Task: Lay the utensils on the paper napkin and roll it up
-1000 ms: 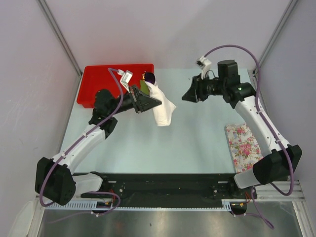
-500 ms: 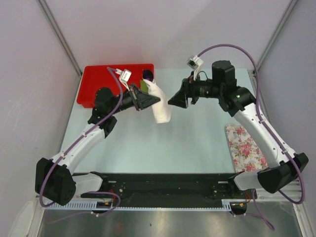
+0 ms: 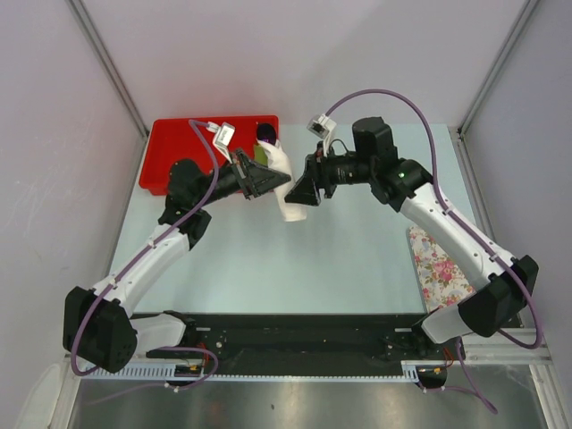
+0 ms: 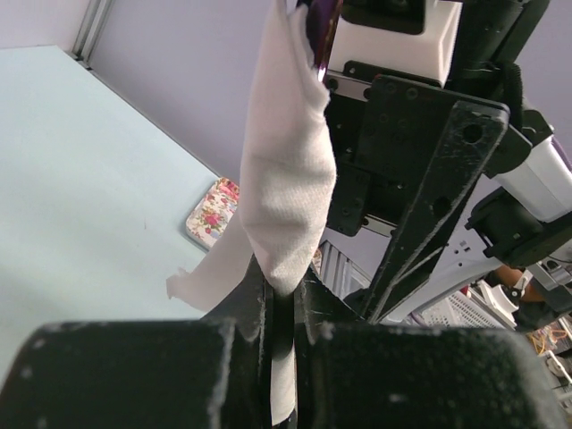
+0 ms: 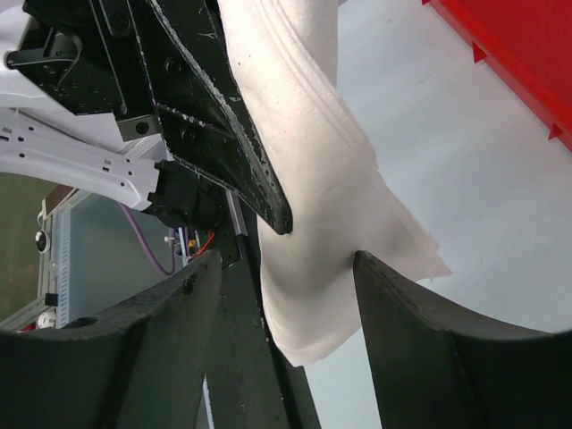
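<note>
My left gripper [image 3: 279,181] is shut on the paper napkin [image 3: 286,188], a white roll held in the air near the red tray. The napkin [image 4: 286,170] rises from between the left fingers, and a loose flap hangs to one side. The spoon's purple bowl [image 3: 266,136] pokes out of the roll's top end [image 4: 323,27]. The knife does not show. My right gripper [image 3: 300,191] is open, and its two fingers stand on either side of the napkin's lower end [image 5: 322,268] without pinching it. The left gripper's fingers [image 5: 223,107] are just above.
A red tray [image 3: 179,152] sits at the table's far left, behind the left arm. A pink-and-white flowered cloth [image 3: 442,266] lies flat at the right side of the table, under the right arm. It also shows as the flowered cloth [image 4: 212,213] in the left wrist view.
My right arm has swung left across the table to the napkin, and its jaws now straddle the roll's lower end. The left gripper has kept its grip and hardly moved.
</note>
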### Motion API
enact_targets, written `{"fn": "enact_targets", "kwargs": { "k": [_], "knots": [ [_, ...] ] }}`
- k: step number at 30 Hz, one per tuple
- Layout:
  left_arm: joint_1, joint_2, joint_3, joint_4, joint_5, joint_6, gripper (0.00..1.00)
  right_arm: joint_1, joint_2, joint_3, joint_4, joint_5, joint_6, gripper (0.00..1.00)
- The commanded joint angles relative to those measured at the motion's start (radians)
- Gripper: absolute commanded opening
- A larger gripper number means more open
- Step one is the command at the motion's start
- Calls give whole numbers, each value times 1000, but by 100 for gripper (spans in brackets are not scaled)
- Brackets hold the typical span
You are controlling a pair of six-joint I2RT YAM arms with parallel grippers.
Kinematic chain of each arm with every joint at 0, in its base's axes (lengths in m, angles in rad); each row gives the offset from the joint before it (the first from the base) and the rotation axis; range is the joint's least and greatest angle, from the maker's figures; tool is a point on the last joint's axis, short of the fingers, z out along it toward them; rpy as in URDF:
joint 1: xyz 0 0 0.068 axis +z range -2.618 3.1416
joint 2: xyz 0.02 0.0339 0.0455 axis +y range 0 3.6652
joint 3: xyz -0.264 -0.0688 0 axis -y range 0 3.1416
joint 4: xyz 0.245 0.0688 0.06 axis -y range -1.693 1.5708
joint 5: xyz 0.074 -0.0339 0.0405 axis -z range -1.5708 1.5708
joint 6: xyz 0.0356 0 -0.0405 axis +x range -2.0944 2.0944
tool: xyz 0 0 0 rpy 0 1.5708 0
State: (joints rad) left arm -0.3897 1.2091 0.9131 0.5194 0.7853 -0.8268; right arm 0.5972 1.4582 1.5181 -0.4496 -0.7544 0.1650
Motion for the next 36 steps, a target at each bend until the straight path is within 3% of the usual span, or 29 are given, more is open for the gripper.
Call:
{"fn": "enact_targets", "kwargs": {
  "k": [1,5,16,22,23,26,28,31,32,36],
  "knots": [
    [-3,-49,49,117,37,-43,0,9,4,-7,80,-52,18,64],
    [-8,-48,49,146,48,-60,0,12,4,-21,127,-102,50,57],
    [-17,-45,56,185,58,-83,0,10,-15,-82,227,-206,152,55],
    [-18,-49,56,189,51,-80,0,12,-22,-104,284,-247,202,26],
    [-17,-51,56,189,48,-78,0,12,-22,-102,287,-250,211,17],
    [-9,-48,61,189,38,-78,0,15,-21,-96,298,-249,222,0],
    [-5,-51,69,166,28,-75,0,12,-18,-81,296,-244,225,0],
    [15,-63,66,130,29,-64,24,-2,-18,-72,322,-232,254,0],
    [35,-75,63,116,31,-61,44,-16,-18,-73,336,-230,269,0],
    [101,-112,41,17,35,-29,70,-45,-21,-73,413,-227,335,0]
  ]
}}
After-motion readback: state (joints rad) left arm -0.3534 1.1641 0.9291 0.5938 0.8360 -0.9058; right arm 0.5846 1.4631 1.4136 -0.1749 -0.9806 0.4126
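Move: The napkin roll with the utensils inside hangs upright in the left fingers, its middle practically at the left hand point. From the right hand, waiting open beside the lower half, that middle is about 2 cm ahead, 2 cm left and 4 cm up. The purple spoon head sticks out of the roll's top, roughly 5 cm ahead, 4 cm left and 14 cm above the right hand. The red tray is some 26 cm ahead, 25 cm left and about 31 cm below it. The right fingers close on the lower part of the napkin roll and pinch it below the left grip, after that hand has eased back about 3 cm and a little left, turning roughly 10 degrees counter-clockwise. The left hand first carries the roll back and up by 2 to 3 cm. Once the right has hold, the left fingers open and let go, the hand starting off to the left. ##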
